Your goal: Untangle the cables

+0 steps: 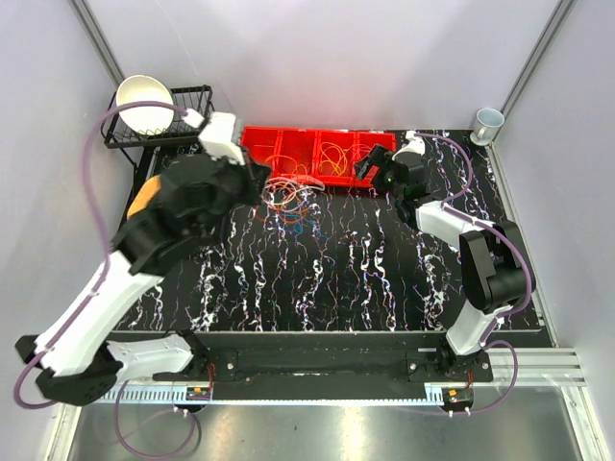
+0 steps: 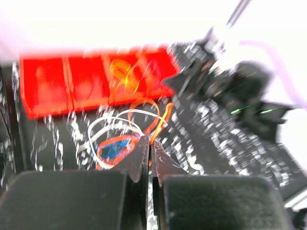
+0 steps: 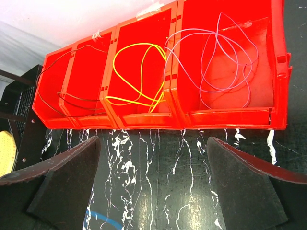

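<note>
A tangle of orange, white and blue cables (image 1: pixel 293 200) hangs from my left gripper above the black marbled table in front of the red bins (image 1: pixel 259 144). My left gripper (image 1: pixel 265 182) is high up at the tangle's left edge. In the blurred left wrist view its fingers (image 2: pixel 150 140) are pressed together, with an orange cable (image 2: pixel 160 120) running in between the tips. A white loop (image 2: pixel 109 123) and a blue cable (image 2: pixel 115 150) hang beside it. My right gripper (image 3: pixel 153 143) hangs open over bare table before the bins (image 3: pixel 144 120). They hold a yellow cable (image 3: pixel 139 72), a purple cable (image 3: pixel 225 57) and a dark one (image 3: pixel 62 96).
A black wire rack (image 1: pixel 197 101) with a white bowl (image 1: pixel 144 104) stands at the back left, and a white cup (image 1: pixel 487 123) at the back right. An orange-yellow object (image 1: pixel 144 197) shows behind my left arm. A blue cable end (image 3: pixel 103 219) shows by my right gripper's left finger.
</note>
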Controlling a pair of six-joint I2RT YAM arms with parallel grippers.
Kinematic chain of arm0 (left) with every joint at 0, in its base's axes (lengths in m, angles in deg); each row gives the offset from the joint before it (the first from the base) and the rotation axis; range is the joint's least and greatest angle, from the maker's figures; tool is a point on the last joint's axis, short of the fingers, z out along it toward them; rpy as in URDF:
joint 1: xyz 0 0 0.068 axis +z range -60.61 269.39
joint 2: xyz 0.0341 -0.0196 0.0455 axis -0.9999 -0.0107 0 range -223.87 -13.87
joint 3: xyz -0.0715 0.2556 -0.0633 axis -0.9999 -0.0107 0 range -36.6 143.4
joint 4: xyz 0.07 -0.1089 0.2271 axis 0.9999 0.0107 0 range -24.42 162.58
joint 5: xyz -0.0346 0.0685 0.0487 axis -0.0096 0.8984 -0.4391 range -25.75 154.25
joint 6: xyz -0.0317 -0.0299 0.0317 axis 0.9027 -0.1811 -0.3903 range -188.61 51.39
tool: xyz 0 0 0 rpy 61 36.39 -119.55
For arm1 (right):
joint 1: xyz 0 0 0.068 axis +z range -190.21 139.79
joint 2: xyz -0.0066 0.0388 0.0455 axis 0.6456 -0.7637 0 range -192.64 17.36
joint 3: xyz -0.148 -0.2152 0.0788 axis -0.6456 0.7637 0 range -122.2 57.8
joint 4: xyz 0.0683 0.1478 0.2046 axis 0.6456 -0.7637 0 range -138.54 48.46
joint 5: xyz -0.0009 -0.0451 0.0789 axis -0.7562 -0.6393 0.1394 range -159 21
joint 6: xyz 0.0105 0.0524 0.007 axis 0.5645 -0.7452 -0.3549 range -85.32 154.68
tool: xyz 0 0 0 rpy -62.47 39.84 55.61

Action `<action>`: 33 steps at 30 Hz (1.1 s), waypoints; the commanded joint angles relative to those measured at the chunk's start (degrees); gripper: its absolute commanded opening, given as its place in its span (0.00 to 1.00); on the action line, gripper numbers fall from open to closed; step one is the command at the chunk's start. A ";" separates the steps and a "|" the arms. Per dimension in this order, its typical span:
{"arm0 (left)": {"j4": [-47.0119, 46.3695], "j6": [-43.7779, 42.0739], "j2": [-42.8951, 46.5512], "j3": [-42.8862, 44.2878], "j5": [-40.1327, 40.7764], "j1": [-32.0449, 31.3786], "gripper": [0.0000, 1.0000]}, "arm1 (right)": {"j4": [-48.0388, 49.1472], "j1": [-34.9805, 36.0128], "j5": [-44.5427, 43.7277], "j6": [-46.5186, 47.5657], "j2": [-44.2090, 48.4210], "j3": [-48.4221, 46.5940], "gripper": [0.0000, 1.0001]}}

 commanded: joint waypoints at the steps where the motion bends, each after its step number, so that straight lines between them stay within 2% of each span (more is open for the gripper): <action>1: 2.93 -3.03 3.81 4.08 0.56 -1.30 0.00 | 1.42 0.39 1.07 -0.39 0.19 -1.91 0.98; 4: 0.99 -3.30 4.88 -1.80 3.88 -1.30 0.02 | 2.21 0.30 1.87 -0.39 0.28 -1.56 0.98; 6: 1.95 -2.16 2.26 -5.57 4.78 -1.30 0.01 | 3.79 0.39 5.37 -0.31 0.28 -1.30 0.98; 8: 7.47 0.99 -0.56 -4.46 3.65 -1.30 0.00 | 5.37 0.39 7.39 -0.13 0.28 -0.86 0.98; 10: 6.11 1.62 -0.49 -6.02 1.36 -1.83 0.00 | 6.86 0.30 11.70 0.39 0.36 -0.51 0.99; 11: 3.91 1.54 0.65 -10.21 2.31 -1.83 0.00 | 8.44 0.30 13.80 0.92 0.28 -0.51 0.99; 13: 2.57 2.41 2.77 -12.27 9.86 -1.57 0.00 | 9.77 0.30 21.62 1.45 0.19 -0.86 0.99; 17: 4.25 2.25 2.24 -10.34 9.97 -0.86 0.00 | 10.30 0.21 36.38 4.25 -0.34 -2.88 1.00; 18: 3.81 1.81 2.07 -10.51 10.14 -0.86 0.00 | 10.12 0.30 42.76 4.52 -0.69 -3.84 1.00; 21: 2.13 1.10 0.15 -10.43 12.42 -0.34 0.00 | 10.82 0.30 51.40 4.53 -1.39 -4.46 0.99; 25: 1.17 0.84 -2.50 -8.67 12.17 0.28 0.00 | 12.92 0.39 58.46 3.21 -3.41 -5.78 0.97; 29: 0.11 1.19 -3.99 -6.57 12.87 1.33 0.00 | 18.90 0.91 65.05 -3.54 -6.66 -7.01 0.94; 33: -0.06 1.10 -6.02 -3.58 12.26 3.09 0.00 | 17.08 2.58 69.02 -3.04 -8.69 -9.46 0.91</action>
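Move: The left hand, pinching the orange cable some 38 cm above the table, has the white, orange and blue tangle just beyond its fingers: about 4 cm ahead, 5 cm right and 10 cm lower. For the empty right hand that tangle is about 22 cm left, 18 cm back and 15 cm higher. The red bins' middle lies about 10 cm ahead of the right hand, 16 cm left and 9 cm lower; the yellow board is some 13 cm ahead of the left hand, 27 cm left and 36 cm down. Keeping its shut grip on the orange cable, the left hand tops out its upward jerk, drops about 15 cm from that peak to let the tangle down, then eases some 3 cm forward, its fingers tipping down a little and turning slightly counter-clockwise. Meanwhile the wide-open right hand leaves the red bins, swinging about 12 cm left and 10 cm back while rising slightly, and turns some 60 degrees counter-clockwise to face the cable and tangle without touching them. ##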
